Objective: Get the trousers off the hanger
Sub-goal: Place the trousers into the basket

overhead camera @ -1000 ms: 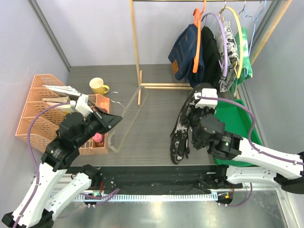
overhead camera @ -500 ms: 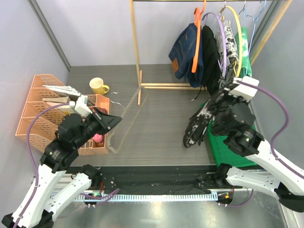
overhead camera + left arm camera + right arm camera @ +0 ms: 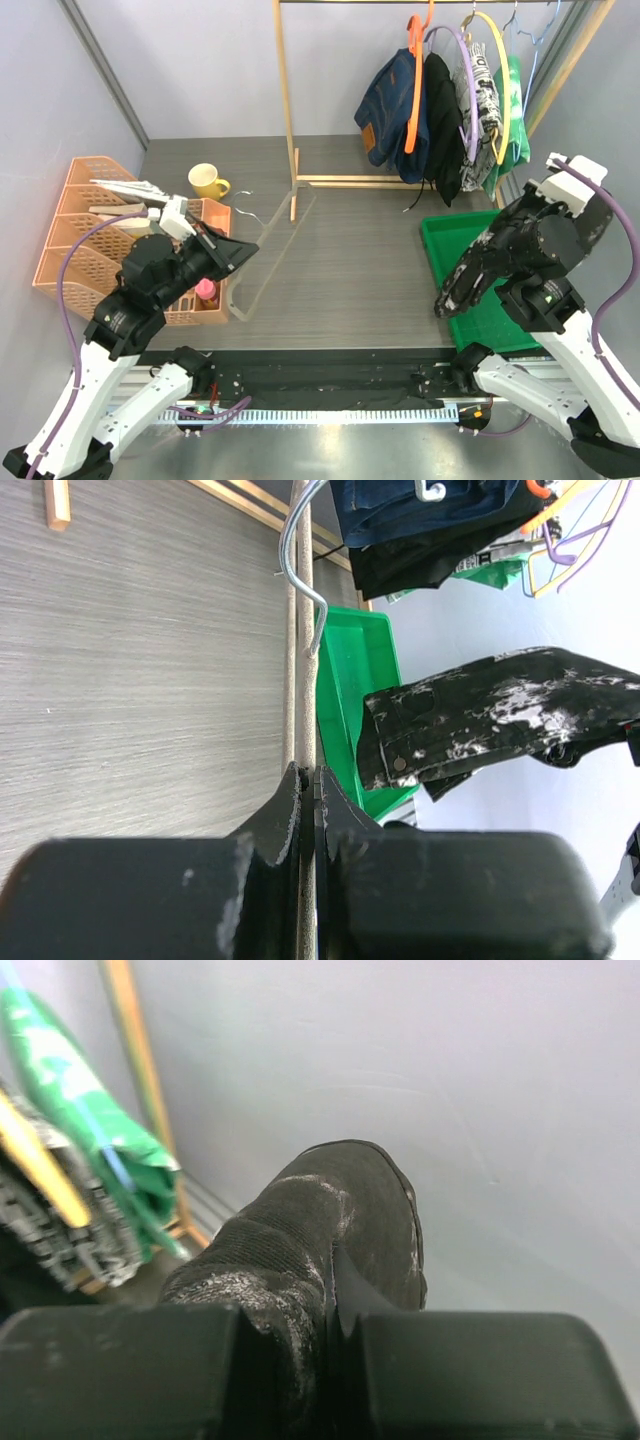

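Observation:
The black-and-white marbled trousers (image 3: 478,272) hang from my right gripper (image 3: 515,240) above the green bin (image 3: 450,232), clear of any hanger. In the right wrist view my right gripper (image 3: 335,1270) is shut on that cloth (image 3: 330,1200). My left gripper (image 3: 243,251) is shut on the bar of an empty clear hanger (image 3: 278,245) with a metal hook (image 3: 297,570); its jaws (image 3: 305,772) pinch the bar. Navy denim (image 3: 390,105), plain black (image 3: 440,125), newspaper-print (image 3: 487,100) and green mottled trousers (image 3: 516,135) stay on coloured hangers on the rail.
A wooden clothes rack (image 3: 285,100) stands at the back, its foot bar on the table. An orange file rack (image 3: 80,240) and a yellow mug (image 3: 207,181) sit at the left. The green bin's rim (image 3: 350,680) lies along the right wall.
My right arm has swung the marbled trousers from the middle of the table to the right and up, over the green bin. The left arm keeps the hanger where it was.

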Robot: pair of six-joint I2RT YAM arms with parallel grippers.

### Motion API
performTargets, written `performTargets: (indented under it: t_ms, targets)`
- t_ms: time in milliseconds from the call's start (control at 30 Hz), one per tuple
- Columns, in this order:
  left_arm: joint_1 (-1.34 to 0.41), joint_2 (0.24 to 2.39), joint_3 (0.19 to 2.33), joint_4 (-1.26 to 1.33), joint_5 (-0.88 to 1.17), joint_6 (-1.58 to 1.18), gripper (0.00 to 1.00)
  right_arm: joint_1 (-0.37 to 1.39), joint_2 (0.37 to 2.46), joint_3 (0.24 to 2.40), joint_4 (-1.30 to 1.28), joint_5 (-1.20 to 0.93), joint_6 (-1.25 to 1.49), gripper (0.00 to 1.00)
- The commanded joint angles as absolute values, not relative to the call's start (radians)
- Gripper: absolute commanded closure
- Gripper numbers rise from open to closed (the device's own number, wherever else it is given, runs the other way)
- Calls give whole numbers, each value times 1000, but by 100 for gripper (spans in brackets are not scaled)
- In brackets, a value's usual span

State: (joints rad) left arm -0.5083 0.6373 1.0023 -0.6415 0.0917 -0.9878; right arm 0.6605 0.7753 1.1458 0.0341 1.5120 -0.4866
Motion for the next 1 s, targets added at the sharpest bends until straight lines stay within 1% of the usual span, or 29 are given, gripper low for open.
performTargets:
  t_ms: [0, 100, 167, 300, 367, 400, 467, 533, 567, 600, 633, 667, 733, 900, 967]
  targets:
    - [-505, 655, 1057, -591, 129, -957, 100, 585, 742, 1178, 118, 1565, -552, 99]
    - [-505, 666, 1072, -591, 138, -946, 100, 525, 752, 1190, 120, 1543, -598, 99]
    - [-503, 663, 1075, -584, 149, -943, 100, 496, 764, 1154, 120, 1551, -614, 99]
    - [-505, 657, 1072, -583, 161, -934, 100, 486, 773, 1030, 112, 1600, -565, 99]
    - [-503, 661, 1071, -584, 169, -924, 100, 485, 779, 965, 65, 1617, -503, 99]
    - [-503, 661, 1068, -587, 172, -920, 100, 483, 785, 950, 37, 1621, -418, 99]
    - [-503, 664, 1058, -586, 187, -914, 100, 476, 798, 914, -45, 1611, -333, 99]
    - [-503, 672, 1051, -584, 201, -916, 100, 459, 848, 928, -148, 1577, -131, 99]
    - [-503, 673, 1045, -580, 207, -914, 100, 445, 871, 943, -298, 1553, -26, 99]
    - [-505, 678, 1042, -574, 219, -916, 100, 390, 902, 963, -383, 1501, 79, 99]
    - [-503, 677, 1037, -569, 221, -916, 100, 349, 958, 992, -449, 1380, 259, 99]
    - [-505, 678, 1032, -565, 224, -917, 100, 307, 991, 999, -544, 1308, 323, 99]
    - [-505, 673, 1028, -555, 227, -917, 100, 223, 1053, 967, -560, 1183, 437, 99]
    - [-503, 667, 1006, -541, 236, -916, 100, 209, 1095, 875, -529, 1160, 574, 99]
    - [-505, 666, 1000, -538, 241, -913, 100, 210, 1098, 822, -502, 1118, 616, 99]
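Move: The right gripper holds the trousers high, and the middle of the green basket lies about 10 cm ahead of it, 3 cm to its right and some 40 cm below. The green garment hangs about 30 cm ahead, 7 cm to the right and 12 cm lower, with the patterned garment about 8 cm to the left of it. From the left hand, the basket is roughly 11 cm ahead, 55 cm to the right and 28 cm below. Keep the right fingers shut on the trousers and finish the swing with a few level centimetres to the right and back. Then reverse forward and sink fast, some 22 cm down and about 9 cm forward, lowering the cloth into the green basket as the fingers tip down about 20 degrees and turn slightly clockwise. Let the left gripper just keep its grip on the hanger. ##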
